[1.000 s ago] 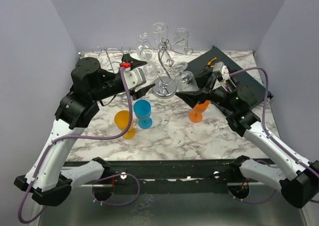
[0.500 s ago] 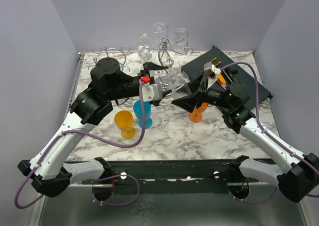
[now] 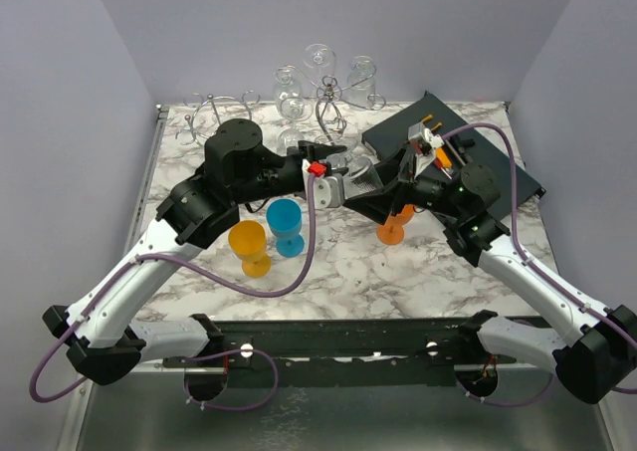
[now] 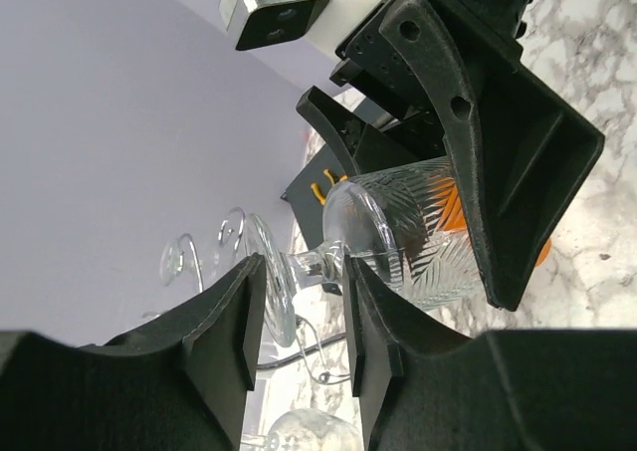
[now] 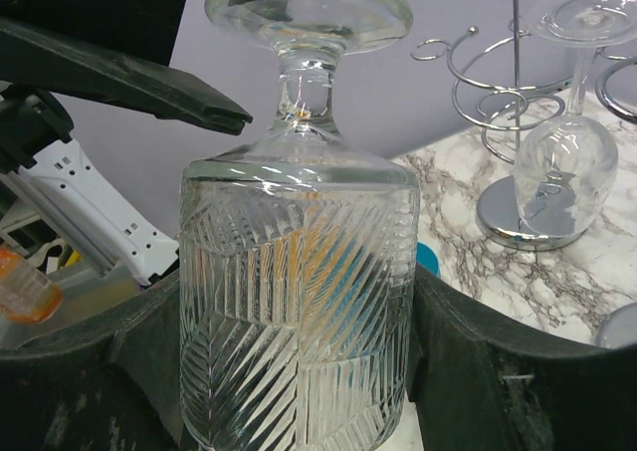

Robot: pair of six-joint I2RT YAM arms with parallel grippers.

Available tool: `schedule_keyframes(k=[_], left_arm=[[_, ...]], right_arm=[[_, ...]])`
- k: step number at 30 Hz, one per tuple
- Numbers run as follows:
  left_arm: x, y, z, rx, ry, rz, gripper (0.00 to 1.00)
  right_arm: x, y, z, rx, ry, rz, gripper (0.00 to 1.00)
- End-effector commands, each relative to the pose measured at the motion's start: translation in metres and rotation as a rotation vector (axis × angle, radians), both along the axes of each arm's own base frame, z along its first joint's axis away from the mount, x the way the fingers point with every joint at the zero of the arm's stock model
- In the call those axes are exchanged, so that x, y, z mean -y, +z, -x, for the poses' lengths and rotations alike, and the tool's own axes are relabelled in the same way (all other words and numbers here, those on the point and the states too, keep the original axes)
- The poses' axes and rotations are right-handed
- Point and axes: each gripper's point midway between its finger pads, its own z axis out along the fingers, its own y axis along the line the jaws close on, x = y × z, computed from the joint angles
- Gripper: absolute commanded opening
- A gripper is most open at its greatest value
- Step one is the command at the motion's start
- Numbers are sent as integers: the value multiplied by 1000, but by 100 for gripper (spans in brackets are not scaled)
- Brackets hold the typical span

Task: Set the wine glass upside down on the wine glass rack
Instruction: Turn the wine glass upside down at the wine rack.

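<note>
The clear ribbed wine glass [image 5: 299, 302] is held by its bowl in my right gripper [image 5: 299, 337], foot pointing away from the wrist, above the table's middle [image 3: 363, 177]. My left gripper [image 4: 304, 272] has come to the glass's stem end. Its fingertips stand on either side of the short stem [image 4: 320, 262], between foot and bowl, with gaps showing; the jaws are partly narrowed and still apart. In the overhead view the left gripper [image 3: 338, 167] meets the glass from the left. The chrome wine glass rack [image 3: 328, 103] stands at the back with clear glasses hanging upside down.
A blue cup [image 3: 285, 224], a yellow cup [image 3: 248, 247] and an orange cup [image 3: 395, 227] stand mid-table under the arms. A dark tray [image 3: 498, 162] lies back right. A second wire rack [image 3: 214, 112] stands back left. A hanging glass [image 5: 567, 162] is beside the rack post.
The left arm swung right from beside the rack to the glass held by the right gripper, and its jaws narrowed around the stem. The right arm lowered the glass slightly, then held still.
</note>
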Motion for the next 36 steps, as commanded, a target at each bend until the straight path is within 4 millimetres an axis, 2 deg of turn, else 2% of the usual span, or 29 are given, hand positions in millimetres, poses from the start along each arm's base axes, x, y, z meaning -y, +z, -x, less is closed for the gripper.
schedule_keyframes(k=[1, 5, 9, 13, 14, 16, 17, 19, 20, 27, 36], left_arm=[[5, -1, -6, 43, 29, -29, 40], [9, 4, -12, 58, 53, -33, 26], [11, 14, -12, 97, 58, -26, 0], [9, 15, -9, 140, 54, -38, 0], [9, 14, -7, 153, 47, -43, 0], [7, 11, -4, 185, 38, -57, 0], [6, 10, -2, 208, 32, -66, 0], [5, 9, 2, 251, 18, -79, 0], [4, 10, 3, 265, 13, -81, 0], [1, 12, 13, 370, -22, -95, 0], [-3, 24, 20, 453, -29, -57, 0]], right_arm=[[-2, 36, 6, 106, 17, -74, 1], [-9, 36, 5, 110, 35, -75, 7], [-13, 25, 2, 75, 47, -58, 20], [-12, 19, 0, 41, 38, -53, 33], [-13, 19, 0, 34, 38, -54, 39], [-12, 19, 0, 10, 32, -56, 60], [-13, 20, 0, -1, 37, -50, 68], [-14, 19, -2, -22, 40, -16, 93], [-14, 20, -2, -31, 40, 2, 100], [-10, 22, -2, -34, 20, 88, 100], [-7, -2, 17, -8, 112, 184, 100]])
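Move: My left hand stands half closed just short of the upturned wine glass's foot, its middle roughly 4 cm to the right and level ahead. From my right hand, still gripping the bowl, that foot is about 8 cm above and 1 cm left. From my left hand the wine glass rack stands some 20 cm ahead and 3 cm left; well below, the blue goblet lies 4 cm ahead, 12 cm left, and the orange goblet 4 cm ahead, 11 cm right. I ease my left hand about 2 cm forward and right and shut its fingers on the foot's rim, while my right brings the bowl slightly left and down. Then my right opens wide to let go of the bowl, rises some 4 cm and sinks partway back; my left draws back and down about 2 cm each, rolling its forward side up some 20 degrees. ##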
